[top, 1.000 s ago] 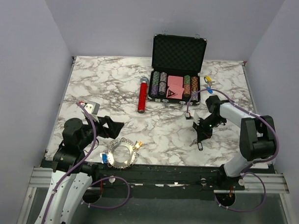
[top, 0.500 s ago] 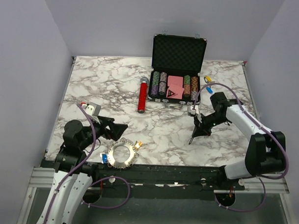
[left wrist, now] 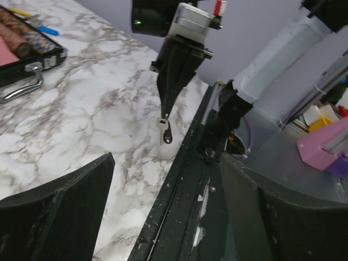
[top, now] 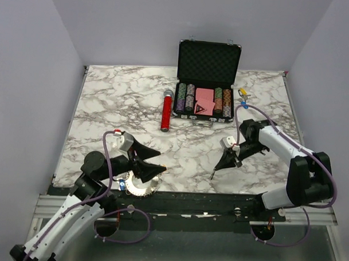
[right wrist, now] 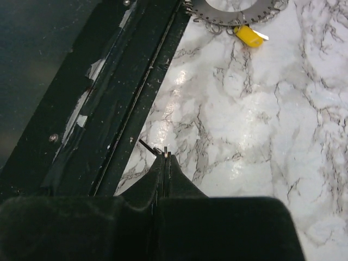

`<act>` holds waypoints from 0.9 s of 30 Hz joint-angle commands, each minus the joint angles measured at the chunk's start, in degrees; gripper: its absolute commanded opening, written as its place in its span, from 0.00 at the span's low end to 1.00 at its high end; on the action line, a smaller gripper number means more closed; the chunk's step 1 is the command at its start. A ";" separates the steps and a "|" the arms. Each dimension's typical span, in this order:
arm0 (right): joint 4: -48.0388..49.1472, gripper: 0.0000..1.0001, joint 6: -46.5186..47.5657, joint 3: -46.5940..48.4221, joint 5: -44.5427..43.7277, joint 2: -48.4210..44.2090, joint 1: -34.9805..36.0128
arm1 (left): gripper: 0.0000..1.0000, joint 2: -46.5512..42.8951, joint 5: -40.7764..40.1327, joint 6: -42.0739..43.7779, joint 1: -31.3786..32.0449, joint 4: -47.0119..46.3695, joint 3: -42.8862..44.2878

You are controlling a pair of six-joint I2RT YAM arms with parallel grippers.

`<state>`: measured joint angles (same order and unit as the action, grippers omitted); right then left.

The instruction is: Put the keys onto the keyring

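The keyring (top: 136,189) lies at the table's front edge, a metal ring edged with small metal loops; my left arm hides part of it. Its rim (right wrist: 234,15) and a yellow tag (right wrist: 249,37) show at the top of the right wrist view. My left gripper (top: 161,159) hovers over its right side, open and empty, with both dark fingers (left wrist: 60,212) spread wide. My right gripper (top: 215,171) is shut on a small silver key (left wrist: 162,128) with a dark oblong tag (left wrist: 167,136). The key hangs from the fingertips well above the marble, to the right of the keyring. The key's tip (right wrist: 148,147) pokes out beside the shut fingers.
An open black case of poker chips (top: 205,100) stands at the back, with a red cylinder (top: 166,114) to its left. Small blue and yellow tagged pieces (top: 243,97) lie right of the case. The black front rail (left wrist: 185,190) runs under both grippers.
My left arm has swung right and forward until its gripper is over the keyring. My right gripper has carried the key left and towards the front edge.
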<state>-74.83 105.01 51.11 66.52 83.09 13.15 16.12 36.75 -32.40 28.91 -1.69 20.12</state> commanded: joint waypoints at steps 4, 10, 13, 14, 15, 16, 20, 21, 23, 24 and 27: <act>-6.56 0.01 8.81 -1.01 3.44 -2.84 2.41 | 0.77 11.02 -16.51 14.63 23.87 -6.21 2.02; -6.56 0.01 9.33 -1.89 2.56 -5.74 2.76 | 0.68 25.61 -21.81 25.54 33.05 -13.50 3.87; -6.56 0.01 10.91 -2.86 2.47 -7.50 2.94 | 0.64 29.75 -22.51 27.92 34.63 -17.19 4.40; -6.56 0.01 11.87 -3.38 2.47 -7.94 3.11 | 0.63 31.15 -22.78 28.62 35.25 -19.03 4.40; -6.56 0.01 12.49 -3.74 2.47 -8.55 3.29 | 0.62 32.21 -22.95 29.06 35.69 -20.35 4.49; -6.56 0.01 13.37 -4.09 2.56 -8.91 3.38 | 0.61 33.44 -23.13 29.50 36.22 -22.28 4.58; -6.56 0.01 16.53 -5.32 2.56 -10.23 4.34 | 0.55 38.71 -24.53 31.87 38.94 -25.63 6.07; -6.56 0.01 16.98 -5.58 2.56 -10.31 4.43 | 0.54 40.46 -24.88 32.14 39.64 -25.73 6.94; -6.56 0.01 18.03 -5.85 2.65 -10.58 4.52 | 0.51 43.28 -25.50 34.77 41.14 -25.90 8.26; -6.56 0.01 18.47 -5.94 2.91 -10.75 4.69 | 0.49 44.51 -25.50 35.56 41.84 -26.08 8.70; -6.56 0.01 19.00 -5.94 3.35 -11.11 4.69 | 0.45 48.29 -26.73 36.62 43.86 -27.04 9.94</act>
<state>-76.60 113.03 45.71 67.37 73.23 17.32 60.07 12.67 -0.21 70.08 -24.69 27.42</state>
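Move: The keys are already pinched in the right fingertips, hanging just below them; from the open left hand they lie about 21 cm to the right, level with it front to back and roughly 14 cm lower. The keyring lies on the table about 31 cm left of the right hand, 4 cm back and 10 cm below. Its yellow tag is some 22 cm left of the right hand, 2 cm ahead, equally low. Towards the keys, still gripped in the shut right fingers, the left hand sweeps right about 15 cm, first also sinking some 6 cm and drawing slightly back, then running nearly level. Its fingers swing clockwise to point straight right, the wrist rolls some 25 degrees, and the gripper narrows from nearly wide to half open. The right hand meanwhile draws back about 4 cm, rising slightly. ##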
